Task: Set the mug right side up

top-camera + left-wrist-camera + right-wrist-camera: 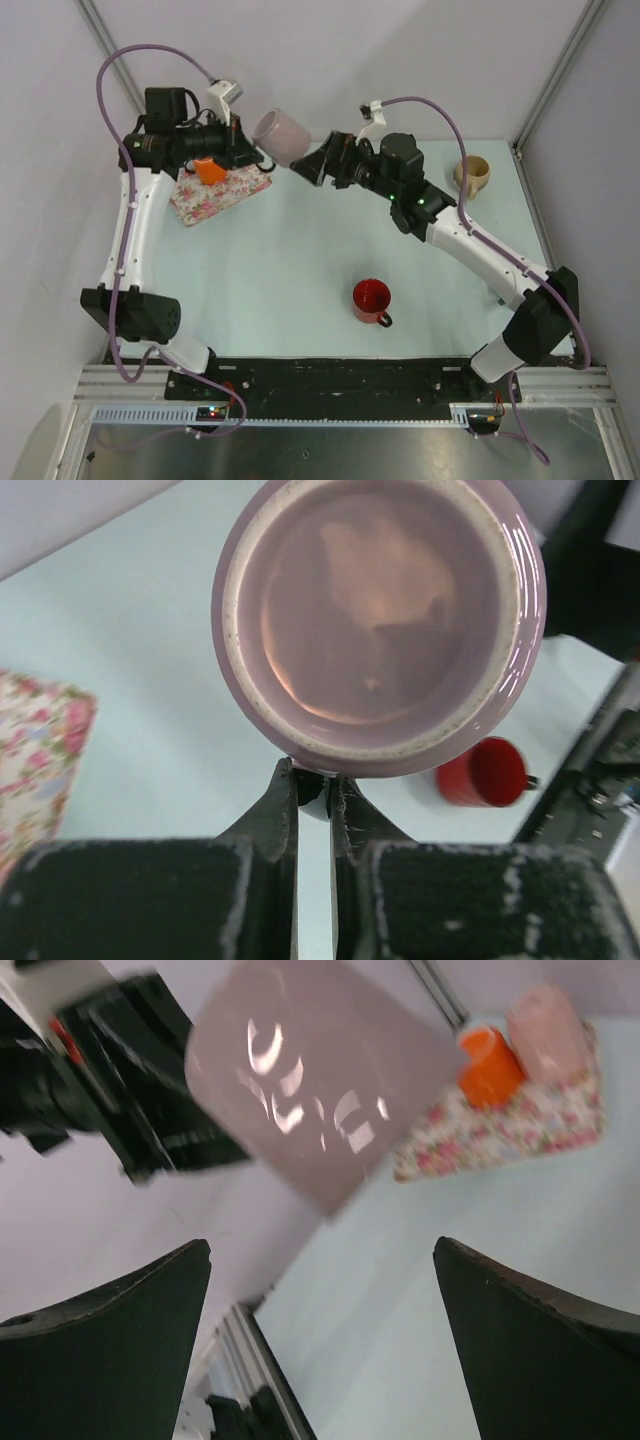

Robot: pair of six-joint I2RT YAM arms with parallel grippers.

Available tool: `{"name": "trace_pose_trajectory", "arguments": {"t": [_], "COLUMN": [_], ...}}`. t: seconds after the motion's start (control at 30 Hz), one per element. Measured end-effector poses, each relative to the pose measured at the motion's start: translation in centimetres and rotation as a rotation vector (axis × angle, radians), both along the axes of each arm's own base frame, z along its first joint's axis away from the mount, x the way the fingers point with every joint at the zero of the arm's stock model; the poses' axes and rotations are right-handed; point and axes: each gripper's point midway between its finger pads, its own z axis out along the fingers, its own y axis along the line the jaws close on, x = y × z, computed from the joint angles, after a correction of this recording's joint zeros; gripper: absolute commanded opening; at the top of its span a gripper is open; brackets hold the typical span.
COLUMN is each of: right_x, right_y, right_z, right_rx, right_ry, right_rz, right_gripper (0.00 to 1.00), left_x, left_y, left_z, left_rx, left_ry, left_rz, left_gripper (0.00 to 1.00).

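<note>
A pale pink mug (283, 136) hangs in the air over the table's far side, tipped on its side. Its unglazed base ring faces the left wrist camera (378, 620). My left gripper (312, 785) is shut on the mug at its lower edge; the handle does not show clearly. In the top view the left gripper (255, 155) sits just left of the mug. My right gripper (305, 165) is right of the mug and stands open. In the right wrist view the mug (320, 1080) floats beyond the right gripper (322, 1250), which holds nothing.
A red mug (371, 300) stands upright on the table mid-right, also seen as the red mug (485, 772). A tan mug (472, 175) sits at the far right. A floral cloth (220, 195) at the far left carries an orange cup (490, 1065) and a pink cup (548, 1030).
</note>
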Motion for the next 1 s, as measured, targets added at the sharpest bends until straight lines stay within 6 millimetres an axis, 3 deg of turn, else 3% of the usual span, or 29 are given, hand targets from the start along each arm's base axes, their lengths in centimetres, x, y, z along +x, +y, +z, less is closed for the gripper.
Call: {"name": "trace_pose_trajectory", "arguments": {"t": [0.1,0.23,0.27,0.37,0.4,0.43,0.53,0.6,0.7,0.83,1.0], "right_x": [0.2,-0.5,-0.7,-0.7,-0.8,-1.1,-1.7,-1.4,0.1,0.9,-1.5], "right_y": [0.5,0.9,0.9,0.8,0.8,0.9,1.4,1.4,1.0,0.0,1.8], "right_z": [3.0,5.9,6.4,6.9,6.8,6.7,7.2,6.2,2.8,-3.5,-9.8], "right_rx": [0.116,0.226,0.246,0.276,0.282,0.290,0.323,0.277,0.139,-0.123,-0.367], "right_ry": [-0.049,-0.088,-0.089,-0.091,-0.084,-0.073,-0.062,-0.068,-0.043,0.022,0.084], "right_rz": [0.028,0.078,0.089,0.109,0.115,0.136,0.164,0.143,0.057,-0.039,0.018], "right_gripper": [0.94,0.80,0.70,0.16,0.08,0.04,0.01,0.00,0.00,0.00,0.00], "left_x": [-2.5,-4.0,-4.1,-4.1,-4.2,-4.1,-3.8,-4.1,-3.7,-1.7,-0.4], "left_y": [-3.0,-5.0,-5.2,-5.5,-5.6,-5.7,-5.8,-5.6,-4.1,1.6,9.3], "left_z": [1.4,2.0,2.0,1.8,1.7,1.7,1.0,-0.5,-2.2,-4.0,-6.5], "left_rx": [-0.056,-0.098,-0.106,-0.121,-0.130,-0.135,-0.127,-0.089,-0.034,0.024,0.083], "left_ry": [0.009,0.033,0.037,0.037,0.043,0.039,0.029,0.050,0.067,0.075,0.104], "left_rz": [-0.088,-0.148,-0.153,-0.162,-0.170,-0.168,-0.175,-0.165,-0.111,0.053,0.243], "left_gripper": [0.00,0.00,0.00,0.01,0.08,0.30,0.84,0.96,0.99,1.00,1.00]}}
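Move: The mauve mug is still held by its handle in the left fingers, its body about 3 cm ahead, 4 cm right and 5 cm above them. From the open right hand that body is some 9 cm left, 3 cm ahead and 5 cm higher. The red mug stands about 31 cm below the right hand, 16 cm back and 14 cm right; the orange mug stands roughly 18 cm ahead of the left hand, 17 cm left and 29 cm below. The right fingers pinch the mauve mug's rim wall after rising about 7 cm, while the left hand brings the mug right and back to them; the left then opens wide, lets go of the handle and withdraws left and down. The right carries the mug down about 17 cm, tipping its fingers some 40 degrees downward. ##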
